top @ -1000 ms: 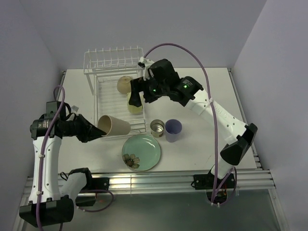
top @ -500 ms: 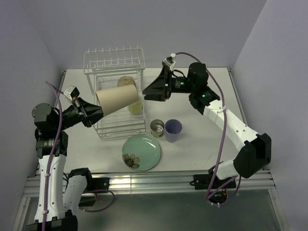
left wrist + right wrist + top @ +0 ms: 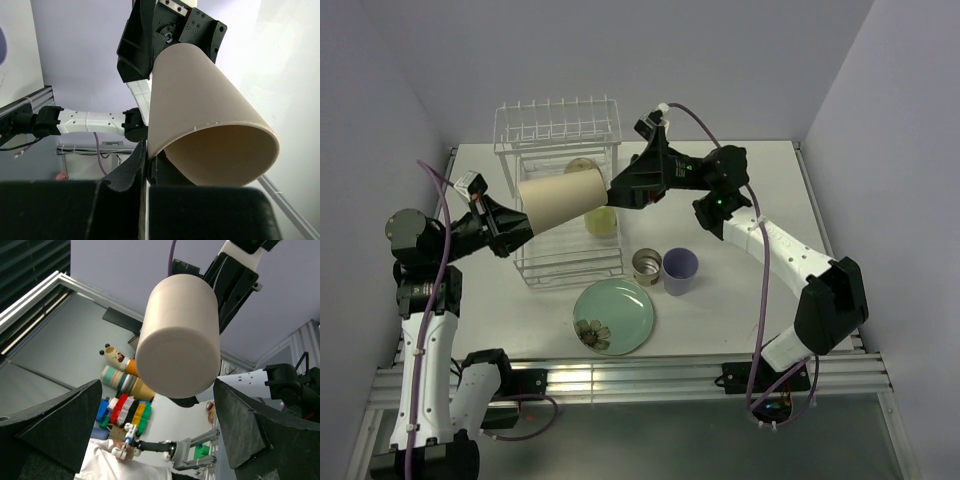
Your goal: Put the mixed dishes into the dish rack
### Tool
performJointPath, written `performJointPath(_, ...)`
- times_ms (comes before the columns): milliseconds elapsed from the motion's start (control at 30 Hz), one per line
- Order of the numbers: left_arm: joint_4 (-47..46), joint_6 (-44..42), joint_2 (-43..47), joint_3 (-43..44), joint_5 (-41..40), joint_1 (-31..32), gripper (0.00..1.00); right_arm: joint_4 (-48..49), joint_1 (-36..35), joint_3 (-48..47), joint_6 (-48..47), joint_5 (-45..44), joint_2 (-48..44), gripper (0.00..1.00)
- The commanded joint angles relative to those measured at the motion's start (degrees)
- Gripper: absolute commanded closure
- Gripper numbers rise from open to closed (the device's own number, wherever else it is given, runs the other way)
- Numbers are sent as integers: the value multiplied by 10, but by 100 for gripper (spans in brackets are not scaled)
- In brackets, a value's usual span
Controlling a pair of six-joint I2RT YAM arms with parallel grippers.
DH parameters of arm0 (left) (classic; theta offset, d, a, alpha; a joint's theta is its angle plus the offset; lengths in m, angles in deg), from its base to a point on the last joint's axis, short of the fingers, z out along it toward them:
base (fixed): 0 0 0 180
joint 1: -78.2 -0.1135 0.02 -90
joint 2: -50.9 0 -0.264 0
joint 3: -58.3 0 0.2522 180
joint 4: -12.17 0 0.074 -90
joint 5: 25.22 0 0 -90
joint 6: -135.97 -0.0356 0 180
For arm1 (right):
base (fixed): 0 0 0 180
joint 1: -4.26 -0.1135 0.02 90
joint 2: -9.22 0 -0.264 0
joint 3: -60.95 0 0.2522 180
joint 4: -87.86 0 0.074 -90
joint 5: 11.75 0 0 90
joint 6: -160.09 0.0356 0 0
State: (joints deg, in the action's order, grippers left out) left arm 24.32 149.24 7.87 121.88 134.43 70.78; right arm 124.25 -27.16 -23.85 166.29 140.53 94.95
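My left gripper (image 3: 523, 226) is shut on the rim of the tan cup (image 3: 560, 199) and holds it on its side in the air over the white wire dish rack (image 3: 557, 112). In the left wrist view the gripper (image 3: 147, 165) pinches the cup's (image 3: 200, 115) wall. My right gripper (image 3: 618, 193) is open, its fingers just short of the cup's closed base (image 3: 180, 340) without touching it. The yellow-green mug (image 3: 602, 221) lies in the rack. The cream bowl (image 3: 582, 166) is partly hidden behind the cup. The metal cup (image 3: 646, 266), lavender cup (image 3: 679, 270) and mint-green plate (image 3: 613, 316) sit on the table.
The rack's upright prongs stand at its far end near the back wall. The right arm's purple cable (image 3: 705, 130) arcs above the table. Grey walls close in at left and right.
My left gripper has lifted the tan cup from over the rack's near end to higher and farther back. My right gripper has left the mug in the rack, risen and turned to face the cup's base.
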Motion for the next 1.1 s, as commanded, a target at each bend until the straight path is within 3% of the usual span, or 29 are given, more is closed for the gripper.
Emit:
performJointPath(0,-43,8,-4,20,14,0,100,14,-22,-50,-7,-2,13,1)
performJointPath(267,-47,15,-2,11,15,0,100,-22,-52,-114,-30,-7,56,2)
performJointPath(567,-45,19,0,2,22,0,100,-25,-67,-166,-29,-11,98,13)
performJointPath(667,-36,13,0,1,22,0,100,-23,-73,-183,-23,-8,109,22)
performJointPath(767,-40,19,3,-7,18,0,100,-21,-80,-190,-21,-6,113,44)
performJointPath(800,-42,23,3,-10,17,0,97,-21,-81,-188,-22,-5,112,69)
performJointPath(867,-29,20,5,-16,10,0,57,-28,-82,-185,-24,-3,111,100)
performJointPath(900,-8,-9,6,-15,6,0,11,-30,-81,-182,-32,-3,109,100)
performJointPath(933,79,-37,5,-2,-1,-1,1,-42,-76,-182,-43,-4,108,100)
performJointPath(1033,265,-186,-12,43,-51,-1,1,-147,-59,-208,-123,-8,110,100)
performJointPath(1067,356,-214,-18,49,-77,-1,1,-246,-54,-224,-157,-11,113,100)
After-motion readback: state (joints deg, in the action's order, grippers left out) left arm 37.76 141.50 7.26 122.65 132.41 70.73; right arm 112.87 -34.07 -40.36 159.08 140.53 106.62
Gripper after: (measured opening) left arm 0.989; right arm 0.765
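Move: The beige cup lies sideways in the air, its mouth pinched by the left fingers; its middle is about 5 cm to that hand's right, some 4 cm ahead and roughly level. From the open right hand the cup's middle is about 7 cm to the left, 2 cm back and level. Some 32 cm below the right hand, the green mug in the rack stands about 11 cm ahead and 4 cm left, the metal cup level with it and 6 cm to its right. The right fingers close around the base end of the beige cup and take hold, after the right hand has slid about 6 cm left over it, fingers pointing left and hardly turning. The left hand holds the rim still until that grip is set, then opens wide and begins to sink, nearly 3 cm. ##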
